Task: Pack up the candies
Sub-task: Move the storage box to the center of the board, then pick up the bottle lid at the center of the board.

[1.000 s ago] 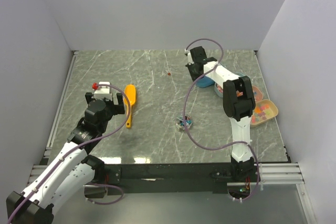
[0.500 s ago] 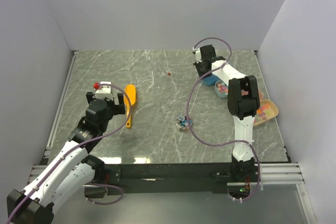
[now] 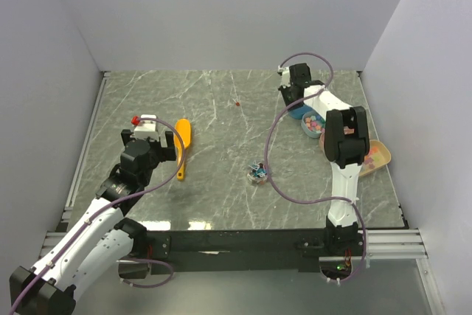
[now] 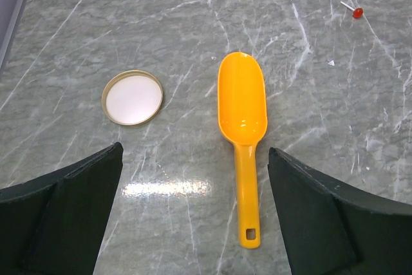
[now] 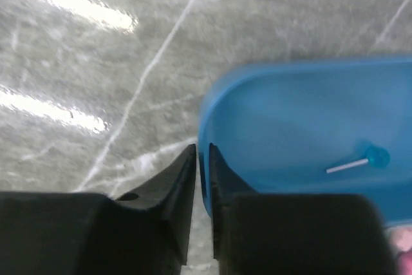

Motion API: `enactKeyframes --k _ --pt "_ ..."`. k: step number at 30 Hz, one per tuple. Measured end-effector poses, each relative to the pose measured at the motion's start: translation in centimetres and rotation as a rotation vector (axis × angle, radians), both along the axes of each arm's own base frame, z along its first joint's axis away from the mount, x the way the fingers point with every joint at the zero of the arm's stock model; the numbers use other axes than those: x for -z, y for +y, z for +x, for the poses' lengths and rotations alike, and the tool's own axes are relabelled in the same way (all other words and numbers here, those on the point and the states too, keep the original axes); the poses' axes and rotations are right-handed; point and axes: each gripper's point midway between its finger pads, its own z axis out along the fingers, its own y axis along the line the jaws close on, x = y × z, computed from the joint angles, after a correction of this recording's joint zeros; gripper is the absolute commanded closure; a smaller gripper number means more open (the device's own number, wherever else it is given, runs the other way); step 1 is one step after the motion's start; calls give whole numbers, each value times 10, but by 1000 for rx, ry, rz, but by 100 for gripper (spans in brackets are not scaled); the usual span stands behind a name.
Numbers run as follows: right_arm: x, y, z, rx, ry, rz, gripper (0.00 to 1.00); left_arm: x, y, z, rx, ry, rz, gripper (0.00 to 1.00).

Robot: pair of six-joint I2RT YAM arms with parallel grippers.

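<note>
The candies [image 3: 257, 172] lie in a small blue and dark heap on the marble table, left of the right arm. My right gripper [image 3: 297, 97] is at the back of the table, right of the middle. In the right wrist view its jaws [image 5: 201, 149] stand nearly together, pinching the left rim of a blue tray [image 5: 302, 127]. A blue lollipop [image 5: 373, 157] lies inside that tray. My left gripper [image 4: 193, 152] hovers wide open over the left of the table. An orange scoop [image 4: 242, 127] lies below it, its handle close to the right finger.
A round white lid [image 4: 132, 98] lies left of the scoop. A red lollipop [image 4: 356, 12] rests alone farther back. A small bowl of pastel sweets [image 3: 314, 123] sits beside the blue tray [image 3: 301, 113]. An orange tray of sweets [image 3: 372, 156] stands at the right edge.
My right gripper has moved right and a little back, dragging the blue tray with it and uncovering more of the bowl of pastel sweets. The left arm has not moved.
</note>
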Motion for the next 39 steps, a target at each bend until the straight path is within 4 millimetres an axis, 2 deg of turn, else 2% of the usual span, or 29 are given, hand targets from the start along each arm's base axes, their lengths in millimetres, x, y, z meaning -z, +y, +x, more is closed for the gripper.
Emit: enactKeyframes --k 1,2,3,6,8,11,16,19,23,25,29,32,33,34,35,38,39 --pt "0 -2 -2 7 7 -2 67 0 0 0 0 0 0 1" --pt "0 -3 -3 12 10 0 67 0 0 0 -1 0 0 1" --pt "1 -4 -4 17 14 7 58 0 1 0 -4 -1 0 0" --pt "-6 -3 -7 36 20 42 47 1 2 1 -19 2 -4 0" --pt "-19 0 -7 52 5 82 41 3 4 1 -37 9 -12 1" --pt "-53 8 -8 80 -51 155 36 10 6 3 -68 33 -23 0" --pt "-146 20 -23 129 -201 317 32 28 5 15 -129 125 -25 1" --pt "-191 23 -48 138 -287 409 21 32 6 28 -176 177 -40 1" --pt "-226 27 -95 144 -363 527 7 42 12 48 -246 239 -61 1" --pt "-230 29 -114 145 -376 577 1 50 15 55 -277 277 -63 0" --pt "-219 35 -144 146 -363 662 0 74 28 71 -351 368 -68 5" --pt "-201 40 -158 152 -323 706 0 90 40 83 -410 416 -88 21" --pt "-195 41 -162 153 -311 714 0 95 44 87 -424 433 -100 36" --pt "-190 42 -166 156 -300 720 0 100 48 91 -437 446 -120 45" --pt "-186 42 -168 157 -291 724 0 104 51 94 -446 459 -129 62" --pt "-179 43 -174 159 -279 731 0 117 59 110 -459 499 -149 81" --pt "-180 42 -175 157 -285 733 0 121 61 115 -461 509 -152 82"
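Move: The blue box's middle lies about 8 cm right of the right hand and 3 cm farther out, its left rim still between the fingers. The tub of star candies is some 9 cm right and 4 cm back, the clear candy jar 26 cm back and 12 cm left. From the left hand the white lid lies about 15 cm ahead, 8 cm left and 18 cm below; the yellow scoop is 9 cm ahead and 4 cm right, equally low. The blue box's rim is let go as the right fingers spread wide; that hand climbs off it, then draws back some 18 cm and ends about as far up, rolling its left side up about 40 degrees. Meanwhile the left hand goes forward and down about 12 cm each and 6 cm left towards the white lid, tipping down, turning counter-clockwise and nearly closing its fingers just above it. ##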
